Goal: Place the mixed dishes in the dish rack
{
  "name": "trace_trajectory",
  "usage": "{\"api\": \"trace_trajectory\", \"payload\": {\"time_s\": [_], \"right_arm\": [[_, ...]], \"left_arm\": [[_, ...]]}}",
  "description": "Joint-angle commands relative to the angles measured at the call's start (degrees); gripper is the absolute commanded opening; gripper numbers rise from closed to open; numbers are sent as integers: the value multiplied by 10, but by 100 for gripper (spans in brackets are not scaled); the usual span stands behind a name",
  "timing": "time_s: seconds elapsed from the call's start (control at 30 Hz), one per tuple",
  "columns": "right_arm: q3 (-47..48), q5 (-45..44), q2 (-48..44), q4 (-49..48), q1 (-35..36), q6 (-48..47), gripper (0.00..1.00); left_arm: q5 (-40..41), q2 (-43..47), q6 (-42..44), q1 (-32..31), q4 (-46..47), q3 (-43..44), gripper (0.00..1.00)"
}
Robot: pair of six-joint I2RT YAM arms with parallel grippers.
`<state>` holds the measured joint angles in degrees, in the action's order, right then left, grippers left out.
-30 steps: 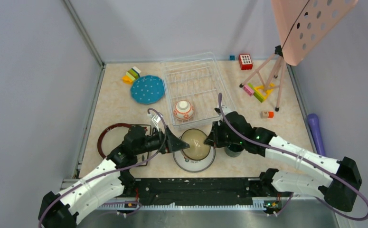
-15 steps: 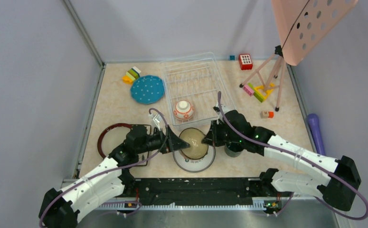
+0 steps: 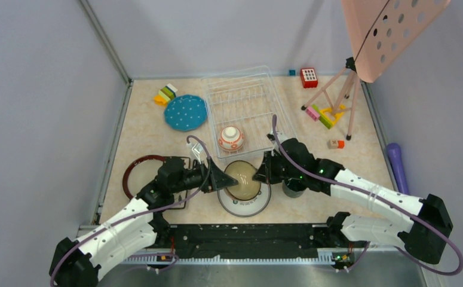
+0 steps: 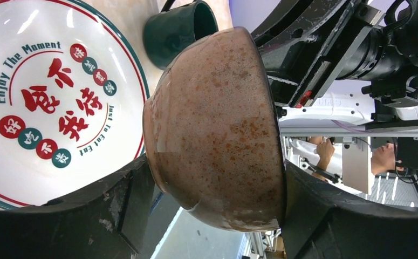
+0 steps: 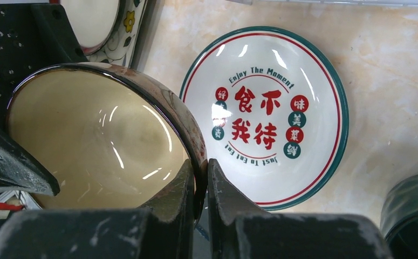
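The brown bowl [image 3: 245, 179] hangs tipped on its side over the green-rimmed plate with red characters [image 3: 248, 207]. My right gripper [image 3: 263, 173] is shut on its rim [image 5: 196, 145], one finger inside and one outside. My left gripper [image 3: 233, 182] spans the bowl [image 4: 217, 124] from foot to rim, and both fingers rest against it. The dark green mug [image 3: 293, 190] stands right of the plate, under my right arm. The orange-white bowl [image 3: 231, 138] sits upside down in the near end of the white wire dish rack [image 3: 247, 95]. The blue dotted plate [image 3: 185, 112] lies left of the rack.
The square leaf-patterned plate [image 5: 130, 29] lies under my left arm. A pink perforated board on a tripod [image 3: 390, 30] stands at the back right. Toy blocks [image 3: 166, 94] [image 3: 309, 77] [image 3: 327, 115] lie round the rack. A purple object [image 3: 397, 164] lies at the right edge.
My left gripper's fingers have come in against the brown bowl. The right gripper keeps its pinch on the rim and has drifted slightly left.
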<state>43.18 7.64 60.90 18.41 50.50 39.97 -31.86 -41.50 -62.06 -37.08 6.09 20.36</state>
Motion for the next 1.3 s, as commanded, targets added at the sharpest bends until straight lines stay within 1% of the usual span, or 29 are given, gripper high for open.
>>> {"api": "trace_trajectory", "payload": {"time_s": [0.0, 0.07, 0.1, 0.13, 0.17, 0.23, 0.27, 0.3, 0.33, 0.4, 0.43, 0.47, 0.53, 0.6, 0.67, 0.77, 0.87, 0.93, 1.1, 1.27], "right_arm": [[44, 1, -12, -61, -5, 10, 9], [44, -3, -12, -57, -6, 8, 16], [44, -4, -13, -56, -7, 7, 21], [44, -5, -13, -54, -9, 6, 29], [44, -6, -14, -52, -9, 6, 40], [45, -11, -20, -47, -10, 6, 58], [45, -14, -24, -45, -11, 4, 63], [45, -16, -27, -43, -12, 4, 64], [45, -20, -33, -39, -13, 3, 65], [45, -23, -41, -34, -16, 1, 66], [45, -24, -45, -32, -18, 0, 66], [45, -24, -48, -30, -19, -1, 66], [43, -23, -53, -25, -21, -1, 66], [41, -25, -56, -19, -22, -2, 71], [39, -30, -58, -12, -22, -5, 73], [38, -47, -68, 2, -24, -5, 73], [40, -70, -88, 14, -26, -5, 72], [43, -99, -107, 26, -28, -5, 72], [53, -158, -154, 64, -32, -5, 70], [72, -197, -182, 104, -33, -13, 69]], "left_arm": [[9, 15, 30, 2, 16, 25, 45], [24, 20, 45, 2, -6, 41, 43], [28, 22, 52, 2, -15, 48, 39], [31, 23, 60, 2, -23, 55, 36], [35, 24, 67, 2, -34, 64, 33], [50, 23, 91, 2, -56, 82, 22], [60, 23, 101, 2, -88, 93, 16], [70, 21, 111, 2, -102, 103, 10], [78, 19, 119, 3, -112, 112, 8], [89, 13, 131, 2, -126, 129, 6], [91, 8, 136, 2, -130, 137, 3], [93, 5, 141, 3, -132, 143, 1], [97, -6, 145, 3, -135, 154, 0], [104, -19, 149, 3, -136, 164, 0], [113, -34, 160, 3, -141, 178, 0], [143, -59, 201, 3, -180, 231, 0], [180, -90, 253, 3, -231, 307, 0], [206, -109, 279, 3, -245, 352, 0], [237, -163, 344, 2, -252, 444, 0], [285, -226, 418, 1, -231, 494, 0]]}}
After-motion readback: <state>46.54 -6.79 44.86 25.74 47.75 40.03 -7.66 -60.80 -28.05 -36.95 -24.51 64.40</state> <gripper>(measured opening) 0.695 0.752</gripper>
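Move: The dish rack's middle lies about 28 cm ahead of the left hand and 6 cm to its right, roughly 9 cm lower; the upturned orange bowl inside is some 18 cm ahead and 1 cm left. The white plate is level with it, 4 cm right, some 10 cm below. From the right hand, the rack's middle is about 25 cm ahead and 1 cm left, the orange bowl 16 cm ahead and 8 cm left, the green mug 15 cm right and 2 cm back. The right fingers open and let go of the tan bowl's rim, and that hand lifts clear, first up about 4 cm, then up and off to the right, away from the bowl, ending some 8 cm higher and 6 cm farther right. The left hand keeps its grip on the bowl, dips slightly while easing left, then carries it forward and, late and quickly, upward towards the rack, about 11 cm each way, its wrist turning some 40 degrees so that its fingers swing from pointing right to forward-right and tip a little lower. ##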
